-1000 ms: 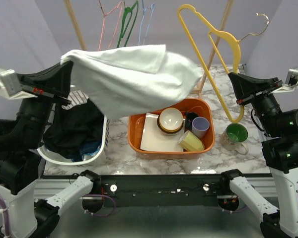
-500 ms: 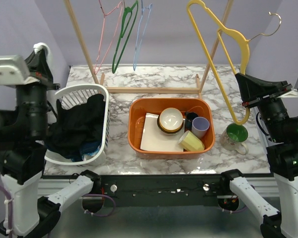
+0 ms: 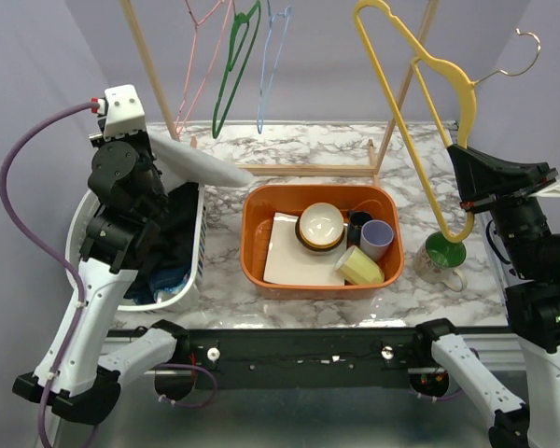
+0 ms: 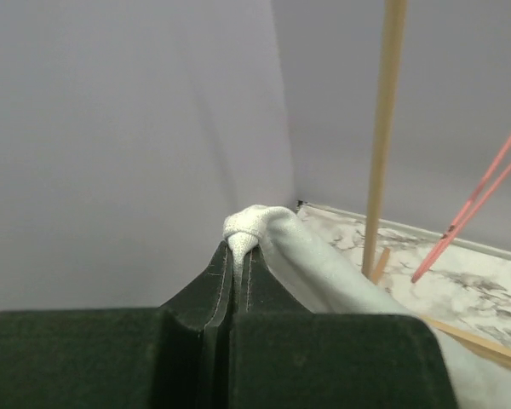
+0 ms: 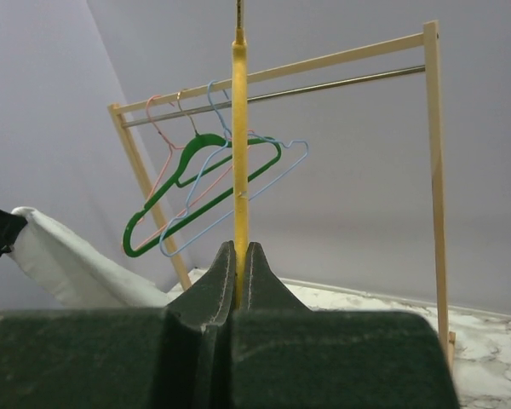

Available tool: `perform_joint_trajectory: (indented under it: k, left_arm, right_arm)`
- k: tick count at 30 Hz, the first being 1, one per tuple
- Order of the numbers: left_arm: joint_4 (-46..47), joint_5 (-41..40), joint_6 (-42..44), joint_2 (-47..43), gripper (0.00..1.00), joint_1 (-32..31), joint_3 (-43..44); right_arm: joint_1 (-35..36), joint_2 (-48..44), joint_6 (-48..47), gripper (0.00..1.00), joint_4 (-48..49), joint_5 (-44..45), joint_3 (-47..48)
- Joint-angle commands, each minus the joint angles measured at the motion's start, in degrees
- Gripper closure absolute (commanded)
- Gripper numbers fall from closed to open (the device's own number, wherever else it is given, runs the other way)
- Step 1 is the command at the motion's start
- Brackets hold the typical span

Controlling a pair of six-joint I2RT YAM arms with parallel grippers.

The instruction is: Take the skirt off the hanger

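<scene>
A white skirt (image 3: 203,165) hangs clear of the hanger, stretching from my left gripper (image 3: 150,142) down toward the orange tub's back left corner. In the left wrist view the left gripper (image 4: 240,249) is shut on a bunched edge of the skirt (image 4: 324,264). At the right, my right gripper (image 3: 463,183) is shut on the lower part of the bare yellow hanger (image 3: 420,65), holding it up in the air. In the right wrist view the fingers pinch the hanger's yellow bar (image 5: 238,128), and the skirt (image 5: 64,264) shows at the far left.
A white laundry basket (image 3: 140,303) with dark clothes sits under my left arm. An orange tub (image 3: 252,266) holds a bowl, cups and a plate. A green mug (image 3: 444,254) stands to its right. A wooden rack (image 3: 154,70) at the back carries pink, green and blue hangers (image 3: 231,70).
The skirt, first draped wide across the middle, came off the hanger and went left. My left arm now holds it lower, over the basket. The right gripper lifted the hanger slightly.
</scene>
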Motion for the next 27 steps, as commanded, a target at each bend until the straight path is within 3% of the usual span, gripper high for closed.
perform_joint_trajectory:
  k: [1,4,8,13,22,27]
  left_arm:
    - [9.0,-9.4,1.0,-3.9,1.00,4.5,-2.0]
    - [12.5,-9.4,4.0,-3.9,1.00,8.8,-3.7]
    - [9.6,-7.8,2.9,-2.4,1.00,13.4,0.2]
    - [8.7,-6.2,2.6,-0.8,1.00,14.3,4.9]
    - [-2.6,0.0,-9.7,-1.3,1.00,14.3,5.2]
    - [-7.8,6.3,-19.3,-3.6,1.00,14.4,-4.2]
  right_arm:
    - [-0.3,-1.0,-1.1,0.99,0.0,-0.5,-0.7]
    - [-0.2,-1.0,-0.8,0.99,0.5,-0.6,-1.0]
    - [-0.3,-0.8,-0.6,0.99,0.9,-0.8,-0.9]
    - [-0.3,-1.1,0.0,0.99,1.0,-1.3,-1.4]
    - [-0.3,-1.5,0.0,0.99,0.9,-1.3,-1.9]
    - [-0.2,-2.2,0.0,0.99,1.1,-1.5,-2.9]
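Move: The left hand holds the white skirt high; the middle of the white laundry basket lies about 6 cm to its left, 3 cm back and nearly 40 cm below. From the same hand the orange basin sits some 37 cm right and 3 cm back, and the pink hanger hangs about 20 cm ahead and 10 cm right, near hand height. From the right hand, the basket is roughly 60 cm left, 6 cm ahead and 45 cm lower. Skirt still pinched, the left hand swings about 8 cm left and back over the basket, rising then dipping. ##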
